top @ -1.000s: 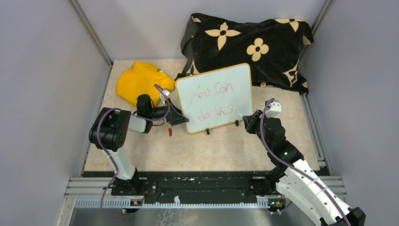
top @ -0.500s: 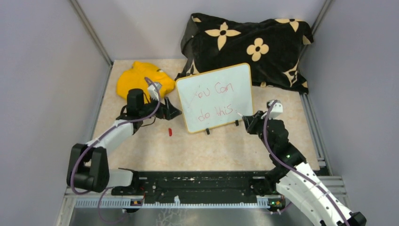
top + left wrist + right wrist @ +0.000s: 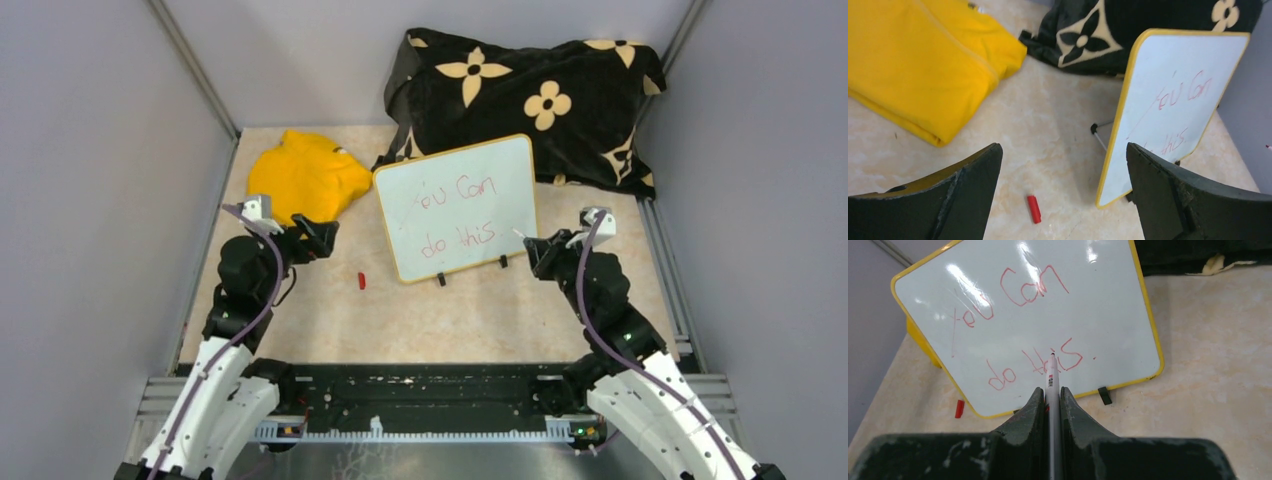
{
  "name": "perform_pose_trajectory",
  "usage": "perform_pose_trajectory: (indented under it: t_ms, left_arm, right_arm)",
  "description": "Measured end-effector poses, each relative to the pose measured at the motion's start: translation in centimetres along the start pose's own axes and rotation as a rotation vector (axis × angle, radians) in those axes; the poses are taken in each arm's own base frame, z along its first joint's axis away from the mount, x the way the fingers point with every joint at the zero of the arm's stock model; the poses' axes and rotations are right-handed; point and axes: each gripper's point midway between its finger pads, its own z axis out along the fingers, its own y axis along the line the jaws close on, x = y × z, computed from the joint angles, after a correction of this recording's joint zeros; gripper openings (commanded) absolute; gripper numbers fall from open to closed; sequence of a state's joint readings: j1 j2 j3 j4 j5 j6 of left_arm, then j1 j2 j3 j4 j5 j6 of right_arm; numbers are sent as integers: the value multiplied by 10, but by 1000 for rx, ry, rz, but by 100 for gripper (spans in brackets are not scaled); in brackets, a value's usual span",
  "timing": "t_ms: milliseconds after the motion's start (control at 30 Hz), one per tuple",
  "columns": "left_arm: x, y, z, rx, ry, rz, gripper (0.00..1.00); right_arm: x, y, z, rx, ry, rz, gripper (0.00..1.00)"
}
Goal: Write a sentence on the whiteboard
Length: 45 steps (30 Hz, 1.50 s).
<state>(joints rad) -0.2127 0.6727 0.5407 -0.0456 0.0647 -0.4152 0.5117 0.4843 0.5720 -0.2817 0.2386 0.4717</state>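
The whiteboard (image 3: 500,170) stands tilted on black clip feet at mid-table, leaning back toward the black cushion. The sentence (image 3: 457,215) is in thin red marker, "You Can" above "do this". In the right wrist view the whiteboard (image 3: 1113,315) and the sentence (image 3: 1023,330) face me. My right gripper (image 3: 533,250) (image 3: 1051,390) is shut on a white marker (image 3: 1051,377). Its tip points at the end of "this", a little off the board's lower right. My left gripper (image 3: 318,235) (image 3: 1063,147) hangs open and empty, left of the whiteboard (image 3: 1178,60).
A small red marker cap (image 3: 361,281) (image 3: 1033,209) lies on the table by the board's lower left corner. A yellow cloth (image 3: 300,175) (image 3: 913,60) lies at the back left. A black cushion with cream flowers (image 3: 530,95) fills the back right. Grey walls close in on both sides.
My left arm has pulled away from the board's left edge, going left and back toward its base, still open. My right gripper with the marker has drifted slightly right, off the board.
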Motion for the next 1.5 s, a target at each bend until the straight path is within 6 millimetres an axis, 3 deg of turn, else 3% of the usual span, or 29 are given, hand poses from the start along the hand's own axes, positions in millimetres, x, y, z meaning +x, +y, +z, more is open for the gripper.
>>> perform_pose_trajectory:
  t_ms: [67,133,367,567,733,933,1233,1500]
  left_arm:
    - [-11,-6,-5,21,-48,10,99]
    - [-8,-6,-1,18,-36,14,99]
    - [52,9,14,-61,190,34,99]
    - [40,16,13,-131,123,-13,99]
    - [60,34,25,-236,202,-47,99]
    - [85,48,37,-347,336,-80,99]
    - [89,52,46,-397,460,-2,99]
    - [89,57,39,-412,472,31,99]
  right_arm:
    - [-6,2,-2,-1,-11,-3,0]
    - [-9,3,-3,-2,-13,-6,0]
    - [-4,-1,-7,12,13,-23,0]
    - [-3,-8,-13,17,-24,-10,0]
    - [17,-20,-8,44,-11,-8,0]
    - [16,-20,-4,43,-32,12,0]
    - [12,-16,1,36,-48,19,0]
    - [20,-17,6,46,-16,9,0]
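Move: The red cap lies on the table almost straight under the left hand, some 22 cm below it, about 1 cm ahead and 4 cm to its right. From the left hand the whiteboard's middle is about 29 cm right, 6 cm ahead and 12 cm lower; the yellow cloth's is some 24 cm ahead, 10 cm left. From the right hand the cap is about 34 cm left and 2 cm ahead, 23 cm below. The right fingers keep their closed grip on the marker, that hand staying off to the whiteboard's right side and settling 2 to 3 cm lower after a small rise. The empty left hand, fingers wide open, sinks about 11 cm towards the red cap in two stages, edging some 2 cm forward while its fingers tip about 30 degrees further down. ##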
